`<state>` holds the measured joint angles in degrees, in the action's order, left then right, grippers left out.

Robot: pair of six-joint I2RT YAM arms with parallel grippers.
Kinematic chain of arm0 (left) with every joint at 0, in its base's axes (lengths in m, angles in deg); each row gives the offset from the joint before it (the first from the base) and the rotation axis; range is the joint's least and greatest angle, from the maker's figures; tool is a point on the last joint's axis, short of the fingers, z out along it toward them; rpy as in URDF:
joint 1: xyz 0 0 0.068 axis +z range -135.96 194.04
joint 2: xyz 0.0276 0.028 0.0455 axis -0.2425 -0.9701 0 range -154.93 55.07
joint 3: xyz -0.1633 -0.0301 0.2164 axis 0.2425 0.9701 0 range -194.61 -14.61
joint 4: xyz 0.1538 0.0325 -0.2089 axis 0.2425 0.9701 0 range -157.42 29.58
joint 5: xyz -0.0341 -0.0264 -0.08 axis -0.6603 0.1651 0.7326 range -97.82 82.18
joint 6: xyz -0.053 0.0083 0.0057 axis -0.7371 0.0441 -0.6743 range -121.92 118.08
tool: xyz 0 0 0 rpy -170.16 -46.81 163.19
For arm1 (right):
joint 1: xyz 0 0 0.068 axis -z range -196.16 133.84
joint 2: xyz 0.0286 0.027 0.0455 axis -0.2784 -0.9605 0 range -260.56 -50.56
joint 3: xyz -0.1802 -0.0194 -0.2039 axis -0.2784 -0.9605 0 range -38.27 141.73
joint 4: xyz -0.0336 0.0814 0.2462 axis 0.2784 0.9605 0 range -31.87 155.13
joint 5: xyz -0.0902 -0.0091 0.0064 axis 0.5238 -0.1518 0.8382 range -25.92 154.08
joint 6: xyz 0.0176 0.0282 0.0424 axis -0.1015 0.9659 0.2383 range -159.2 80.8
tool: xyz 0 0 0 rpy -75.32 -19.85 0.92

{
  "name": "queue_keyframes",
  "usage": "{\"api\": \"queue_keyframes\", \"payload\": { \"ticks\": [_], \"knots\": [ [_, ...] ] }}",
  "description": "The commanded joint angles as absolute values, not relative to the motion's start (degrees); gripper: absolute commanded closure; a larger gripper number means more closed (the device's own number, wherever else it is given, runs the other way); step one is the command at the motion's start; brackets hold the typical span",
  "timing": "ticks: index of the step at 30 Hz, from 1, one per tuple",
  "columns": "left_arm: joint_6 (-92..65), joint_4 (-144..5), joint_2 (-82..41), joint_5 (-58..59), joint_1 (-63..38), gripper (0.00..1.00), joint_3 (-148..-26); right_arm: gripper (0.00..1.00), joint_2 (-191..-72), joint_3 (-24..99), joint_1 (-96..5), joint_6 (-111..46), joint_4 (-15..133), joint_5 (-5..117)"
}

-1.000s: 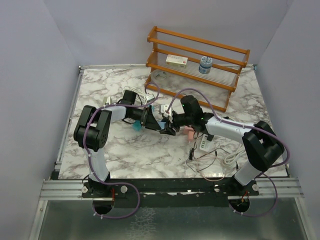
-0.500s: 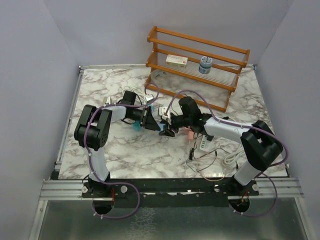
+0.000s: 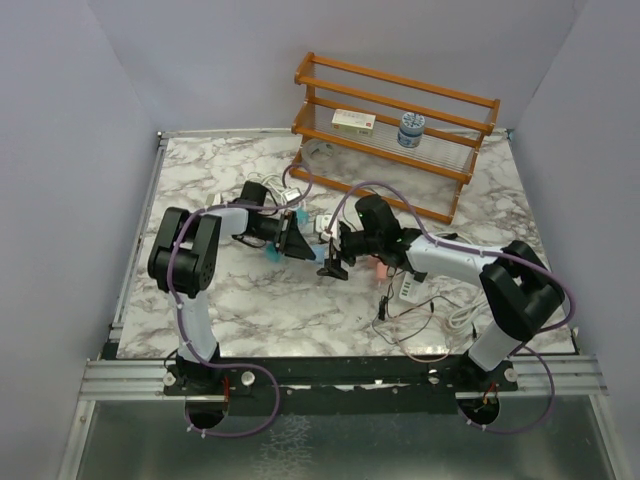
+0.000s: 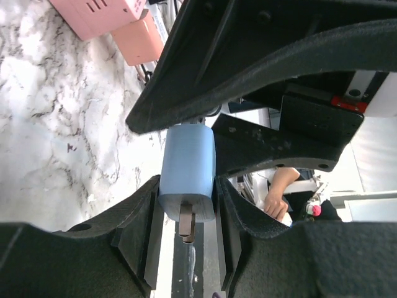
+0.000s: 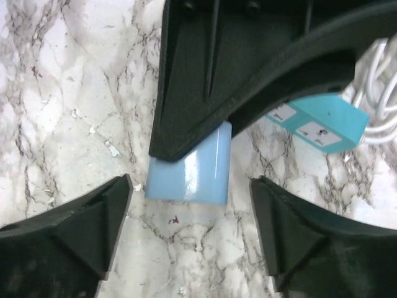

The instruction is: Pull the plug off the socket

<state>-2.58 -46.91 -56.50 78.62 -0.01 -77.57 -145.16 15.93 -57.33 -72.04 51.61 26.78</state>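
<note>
My left gripper (image 4: 187,189) is shut on a light blue plug (image 4: 188,164). Its metal prongs (image 4: 186,225) are bare and point back toward the wrist. In the right wrist view the plug (image 5: 189,172) sticks out from under the left finger, well above the marble. The teal socket strip (image 5: 317,121) lies apart from it at the upper right, with a white cable. My right gripper (image 5: 191,186) is open, one finger on each side of the plug's free end, not touching it. From above, the two grippers (image 3: 298,243) (image 3: 331,265) meet mid-table beside the teal socket (image 3: 272,252).
Pink adapters (image 3: 378,265) and a white power strip (image 3: 412,288) with loose wires (image 3: 410,322) lie right of the grippers. A wooden shelf (image 3: 440,170) at the back holds a box (image 3: 354,121) and a can (image 3: 411,129).
My right gripper has opened and let go of the plug's end. My left gripper has drawn back slightly to the left with the plug.
</note>
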Motion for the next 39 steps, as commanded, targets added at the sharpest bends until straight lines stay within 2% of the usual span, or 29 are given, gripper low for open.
{"api": "queue_keyframes", "payload": {
  "ticks": [1,3,8,13,20,27,39],
  "knots": [
    [1.26,-44.49,-54.91,79.97,2.23,1.0,-78.42,0.05,-144.92,15.13,-57.21,-72.59,52.15,29.67],
    [1.27,-44.42,-54.46,79.29,2.85,1.0,-78.38,0.0,-144.59,15.19,-57.17,-72.73,52.24,29.8],
    [0.74,-44.07,-52.59,74.32,5.56,1.0,-78.62,0.0,-143.55,15.09,-57.12,-73.7,52.48,30.92],
    [0.85,-42.92,-48.38,69.51,12.34,1.0,-79.22,0.0,-142.14,14.54,-57.12,-75.24,52.5,33.84],
    [15.1,-24.25,-46.96,64.94,27.98,1.0,-83.07,0.0,-140.56,14.04,-57.12,-75.59,52.33,34.38],
    [27.54,-10.71,-51.91,58.46,42.16,1.0,-86.52,0.0,-140.76,13.98,-57.12,-75.59,52.44,34.11],
    [30.44,-9.85,-64.23,54.11,44.98,0.98,-90.39,0.0,-141.8,14.27,-57.12,-75.99,52.95,34.55]
  ]
}}
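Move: The left gripper already grips the blue plug. The bare table it goes to lies about 27 cm left, 7 ahead and 11 below; the teal socket strip is roughly 10 ahead, 8 left and 9 below, the white cable coil some 24 ahead and 12 left, the pale cases 19 ahead and 28 left, both 10 below. From the right gripper, the plug is about 3 cm left, the bare table about 32 left, 7 ahead and 10 below. Carry the blue plug away leftward with the left gripper, some 27 cm: ease forward-left, sweep quickly up and over the near end of the teal strip, then sink towards the bare table, ending about 6 cm lower. Keep the grip, turn counter-clockwise about 40 degrees and dip the fingertips. Open the right gripper fully, barely shifting it. ##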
